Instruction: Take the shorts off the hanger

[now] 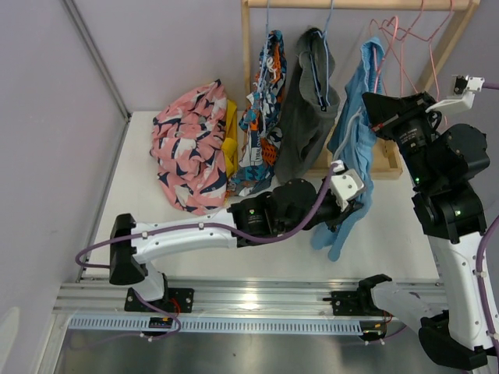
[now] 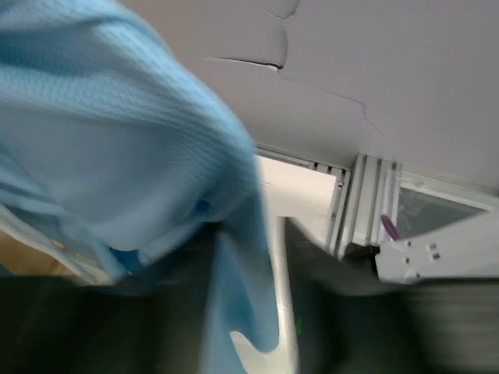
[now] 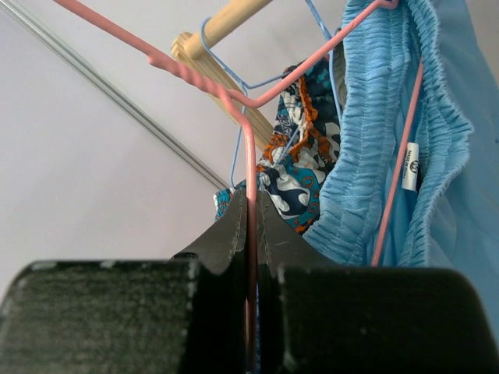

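Observation:
The light blue shorts (image 1: 357, 148) hang from a pink wire hanger (image 1: 387, 43) in front of the wooden rack. My right gripper (image 1: 380, 118) is shut on that hanger's wire (image 3: 251, 148), and the wire runs straight between its fingertips (image 3: 251, 204). The shorts' ruched waistband (image 3: 374, 156) drapes over the hanger beside it. My left gripper (image 1: 348, 209) is at the lower legs of the shorts. In the blurred left wrist view the blue fabric (image 2: 117, 156) hangs down between its dark jaws (image 2: 249, 312). They stand close on either side, with a thin pale strip showing beside the cloth.
Grey shorts (image 1: 308, 117) and blue-orange print shorts (image 1: 265, 109) hang on the rack (image 1: 359, 4). Pink print shorts (image 1: 187, 148) and yellow shorts (image 1: 230, 148) lie heaped on the white table at back left. Bare pink hangers (image 1: 425, 35) hang at the right. A metal rail (image 1: 249, 296) edges the near side.

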Robot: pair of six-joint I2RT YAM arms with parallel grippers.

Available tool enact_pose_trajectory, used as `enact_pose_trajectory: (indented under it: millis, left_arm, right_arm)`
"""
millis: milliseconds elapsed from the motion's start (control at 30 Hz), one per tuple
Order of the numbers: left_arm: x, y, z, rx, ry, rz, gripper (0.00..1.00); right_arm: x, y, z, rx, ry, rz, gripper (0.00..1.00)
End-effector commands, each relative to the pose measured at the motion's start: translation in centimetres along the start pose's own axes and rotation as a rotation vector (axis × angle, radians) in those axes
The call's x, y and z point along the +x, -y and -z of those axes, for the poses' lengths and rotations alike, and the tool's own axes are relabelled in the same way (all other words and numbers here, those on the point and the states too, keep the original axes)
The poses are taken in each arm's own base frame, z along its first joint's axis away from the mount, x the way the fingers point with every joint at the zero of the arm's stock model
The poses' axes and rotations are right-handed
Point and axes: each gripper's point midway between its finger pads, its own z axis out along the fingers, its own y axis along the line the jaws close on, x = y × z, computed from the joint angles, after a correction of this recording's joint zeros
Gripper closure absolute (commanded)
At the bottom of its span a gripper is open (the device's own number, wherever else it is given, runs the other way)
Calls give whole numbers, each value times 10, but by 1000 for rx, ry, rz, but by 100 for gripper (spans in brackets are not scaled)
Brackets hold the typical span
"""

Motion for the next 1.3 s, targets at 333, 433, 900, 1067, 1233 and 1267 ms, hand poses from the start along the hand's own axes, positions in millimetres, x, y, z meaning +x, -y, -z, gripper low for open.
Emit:
enact_pose_trajectory:
  millis: [333, 433, 900, 1067, 1233, 1267]
  left_arm:
    - [-13, 25, 82, -164, 89, 24, 100]
    - [4, 45, 113, -165, 70, 62, 100]
    - [129, 83, 121, -136, -114, 110, 100]
    - [120, 51, 105, -218, -83, 93, 100]
    - [18, -36, 86, -359, 47, 65, 100]
    - [5, -54, 83, -394, 48, 14, 100]
  right_arm:
    - [-68, -33, 0, -66, 214, 73, 100]
    - [-80, -31, -13, -49, 240, 101, 100]
    - [-115, -31, -41, -52, 236, 116, 100]
    - [-113, -33, -25, -39, 211, 91, 100]
    - [-99, -45, 24, -52, 146, 40, 100]
    - [-85, -40, 33, -27, 85, 31, 100]
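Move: The lower leg of the blue shorts lies right at the left fingertips, between the closing pads. Their waistband is still on the pink hanger, about 26 cm ahead of the left hand and 13 cm higher, sideways about level. The grey shorts hang some 21 cm ahead, 12 cm left and 5 cm above. From the right hand, already gripping the hanger, the waistband is roughly 12 cm ahead, 2 cm right and 4 cm lower. Finish shutting the left gripper on the blue shorts' lower leg and keep that pinch while pulling the cloth back and left, about 10 cm each way, then some 12 cm down, finally swinging forward again. Meanwhile keep the right gripper shut on the pink hanger, lifting it about 4 cm and nudging it forward, then easing it back. ##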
